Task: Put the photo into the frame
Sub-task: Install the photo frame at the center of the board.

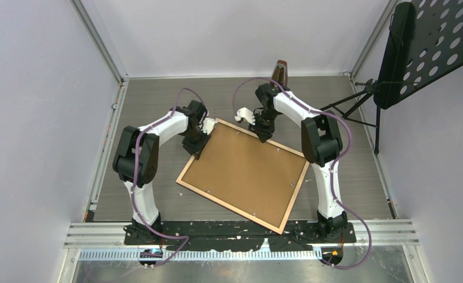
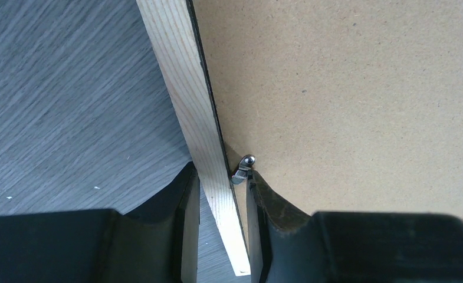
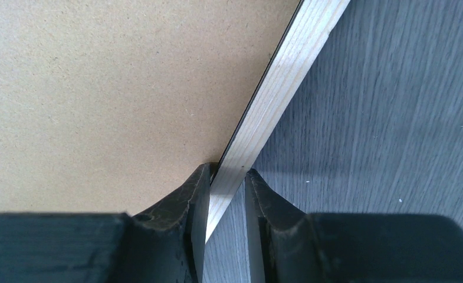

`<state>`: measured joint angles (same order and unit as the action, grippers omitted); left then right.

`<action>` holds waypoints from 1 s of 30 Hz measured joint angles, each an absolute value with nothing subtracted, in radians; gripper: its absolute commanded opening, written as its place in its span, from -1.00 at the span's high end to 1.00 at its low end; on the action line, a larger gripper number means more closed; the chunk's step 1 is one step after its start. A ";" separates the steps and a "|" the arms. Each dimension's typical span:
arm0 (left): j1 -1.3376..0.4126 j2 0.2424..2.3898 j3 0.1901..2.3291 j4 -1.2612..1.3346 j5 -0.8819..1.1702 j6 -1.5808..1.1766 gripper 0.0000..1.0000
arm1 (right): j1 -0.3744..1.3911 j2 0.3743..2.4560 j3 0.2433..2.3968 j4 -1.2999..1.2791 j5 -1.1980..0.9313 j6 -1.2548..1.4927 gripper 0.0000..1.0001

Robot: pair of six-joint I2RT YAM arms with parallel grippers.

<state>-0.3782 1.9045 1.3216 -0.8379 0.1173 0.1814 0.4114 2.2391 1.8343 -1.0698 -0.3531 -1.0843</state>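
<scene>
The frame (image 1: 295, 194) lies back-up and skewed on the table, with a brown hardboard backing sheet (image 1: 246, 171) filling it. The photo is hidden. My left gripper (image 1: 196, 147) is at the frame's far-left side. In the left wrist view its jaws (image 2: 222, 177) straddle the pale wood border (image 2: 187, 88) with some floor showing between. Its right finger touches a small metal clip (image 2: 242, 169) on the backing. My right gripper (image 1: 262, 138) is at the far edge. In the right wrist view both its fingers press the wood border (image 3: 282, 88) between them (image 3: 227, 174).
A black perforated music stand (image 1: 429, 47) on tripod legs stands at the back right. A small dark brown object (image 1: 282, 71) sits against the far wall. Enclosure walls close in on the left, far and right sides. Several small clips dot the backing's edges.
</scene>
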 measured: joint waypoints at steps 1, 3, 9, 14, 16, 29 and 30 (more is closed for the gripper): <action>-0.378 1.905 1.322 -0.838 0.117 0.181 0.79 | 0.411 2.239 1.834 -1.070 -0.353 -1.084 0.89; -0.378 1.905 1.322 -0.838 0.118 0.181 0.86 | 0.412 2.239 1.834 -1.070 -0.353 -1.084 0.89; -0.378 1.905 1.322 -0.838 0.118 0.181 1.00 | 0.412 2.239 1.834 -1.070 -0.352 -1.084 0.89; -0.378 1.904 1.322 -0.838 0.117 0.183 0.71 | 0.413 2.239 1.834 -1.070 -0.351 -1.084 0.89; -0.378 1.904 1.322 -0.838 0.117 0.183 0.22 | 0.413 2.239 1.834 -1.070 -0.351 -1.084 0.88; -0.372 1.863 1.320 -0.837 0.049 0.201 -0.16 | 0.413 2.239 1.834 -1.070 -0.350 -1.084 0.89; -0.372 1.863 1.320 -0.838 0.049 0.202 -0.16 | 0.413 2.239 1.834 -1.070 -0.350 -1.084 0.89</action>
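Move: The left gripper already pinches the photo frame's left-hand wooden side. The frame's middle lies about 16 cm to its right and 5 cm back, barely lower, with a small metal clip only about 1 cm to its right, at the inner finger. The frame's far corner is some 12 cm ahead and 6 cm right, its near-left corner 7 cm back and 7 cm left. From the right gripper, on the far side, the frame's middle is about 10 cm back and 6 cm left. Hold the left gripper still on the wooden side for the first half, then open its fingers to roughly twice their gap to let go of the side. As they part, ease the hand about 1 cm each left, up and forward, tilting it some 5 degrees, clear of the clip. Keep the right gripper motionless, still pinching the frame's far side. ##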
